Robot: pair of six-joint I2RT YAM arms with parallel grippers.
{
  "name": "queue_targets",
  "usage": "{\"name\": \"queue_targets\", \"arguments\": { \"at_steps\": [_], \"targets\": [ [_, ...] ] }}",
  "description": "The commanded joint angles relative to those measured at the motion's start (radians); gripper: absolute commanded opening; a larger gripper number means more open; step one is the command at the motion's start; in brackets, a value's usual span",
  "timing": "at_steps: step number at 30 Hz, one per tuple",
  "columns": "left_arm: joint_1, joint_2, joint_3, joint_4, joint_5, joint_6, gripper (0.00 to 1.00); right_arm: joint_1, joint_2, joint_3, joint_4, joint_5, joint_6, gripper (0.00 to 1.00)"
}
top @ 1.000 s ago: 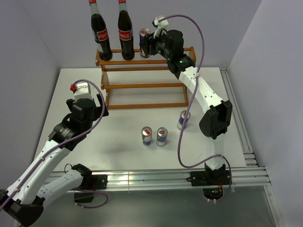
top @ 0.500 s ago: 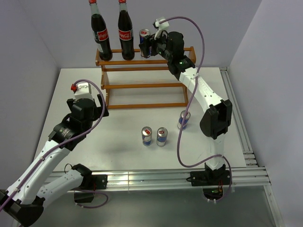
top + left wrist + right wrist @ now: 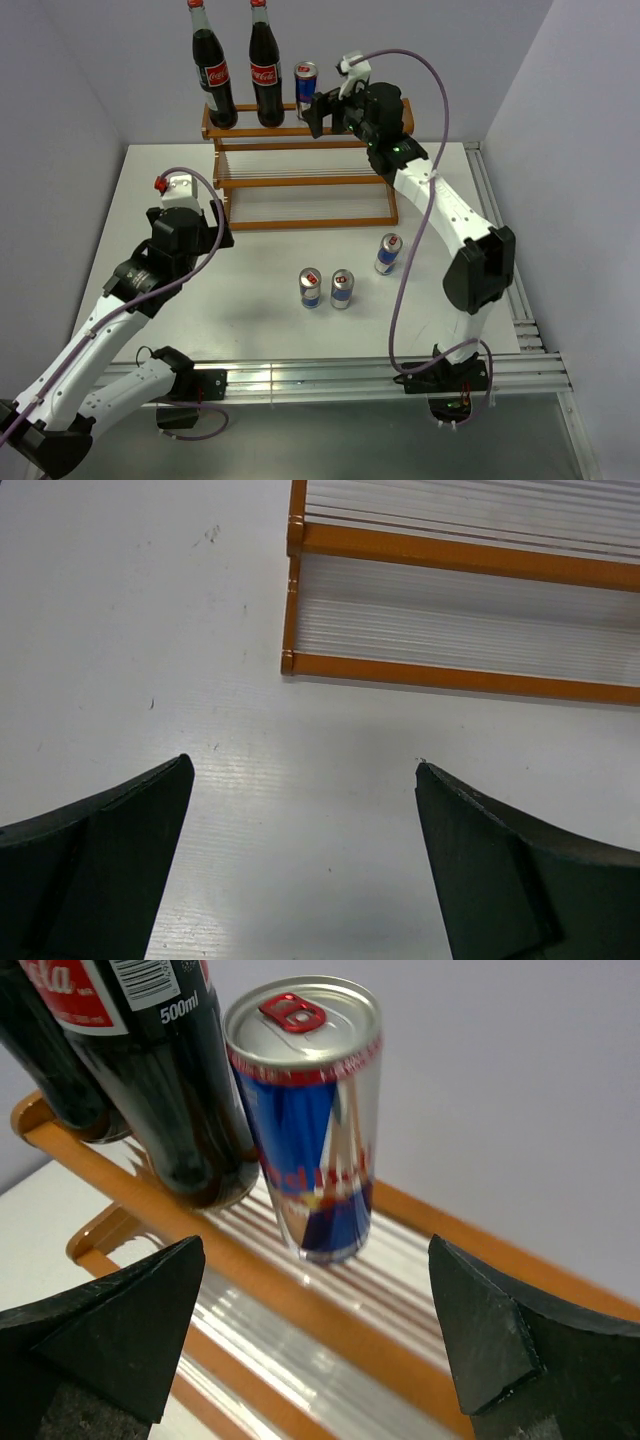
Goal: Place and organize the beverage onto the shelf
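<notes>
Two cola bottles (image 3: 213, 70) (image 3: 264, 70) stand on the top tier of the orange wooden shelf (image 3: 300, 182). One silver-blue can (image 3: 306, 88) stands right of them on the same tier. My right gripper (image 3: 322, 114) is open and empty, just right of that can and apart from it. In the right wrist view the can (image 3: 305, 1110) stands free beyond the open gripper (image 3: 315, 1260), next to a bottle (image 3: 170, 1070). Three more cans (image 3: 311, 288) (image 3: 342, 289) (image 3: 388, 254) stand on the table. My left gripper (image 3: 213, 228) is open and empty over the table by the shelf's left end (image 3: 292, 660).
The shelf's middle and bottom tiers (image 3: 305, 205) hold nothing. The top tier has free room right of the can, under my right arm. Grey walls close the back and sides. A metal rail (image 3: 500, 250) runs along the table's right edge.
My right gripper has let go of the can on the top tier and drawn back to the right. The can stays upright by the bottles. The left arm has hardly moved.
</notes>
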Motion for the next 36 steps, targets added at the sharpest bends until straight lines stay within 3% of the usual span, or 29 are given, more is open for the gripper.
{"name": "queue_targets", "arguments": {
  "at_steps": [1,4,8,13,16,20,27,36],
  "targets": [
    [0.005,0.032,0.034,0.027,0.068,-0.003,1.00,-0.007,-0.188,-0.088,0.066,0.092,0.049,1.00],
    [0.005,0.064,0.059,0.003,0.121,-0.027,1.00,-0.007,-0.300,-0.169,-0.022,0.152,0.133,1.00],
    [0.002,0.088,0.082,-0.013,0.220,-0.066,1.00,-0.007,-0.469,-0.419,-0.092,0.240,0.250,1.00],
    [-0.035,0.135,0.094,-0.039,0.229,-0.145,0.99,-0.007,-0.665,-0.604,-0.249,0.202,0.314,1.00],
    [-0.163,0.196,0.142,-0.065,0.148,-0.202,0.99,-0.006,-0.788,-0.731,-0.293,0.099,0.359,1.00],
    [-0.358,0.298,0.212,-0.082,0.108,-0.269,0.99,0.001,-0.918,-0.883,-0.319,0.126,0.416,1.00],
    [-0.543,0.497,0.298,-0.145,0.011,-0.343,0.99,0.002,-1.079,-0.944,-0.454,0.217,0.385,1.00],
    [-0.576,0.594,0.248,-0.077,0.001,-0.394,0.99,0.002,-1.195,-0.981,-0.478,0.179,0.385,1.00]
  ]
}}
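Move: The left can of the two standing side by side lies about 21 cm to the right of my left hand, 8 cm back and 19 cm below; its neighbour stands 7 cm farther right of it, level with it. The lone can stands 38 cm to that hand's right, neither ahead nor back. From my right hand the left can of the pair is some 28 cm back, 2 cm left and 31 cm below, while the shelf can stands 4 cm ahead and 3 cm left, at hand height. I swing my open left hand some 22 cm to the right, then sink it about 9 cm and ease back, turning it clockwise and tipping the fingers down towards the left can of the pair. Meanwhile I draw my open, empty right hand about 27 cm back from the shelf can, also right and down, its fingers tipping down some 25 degrees. ##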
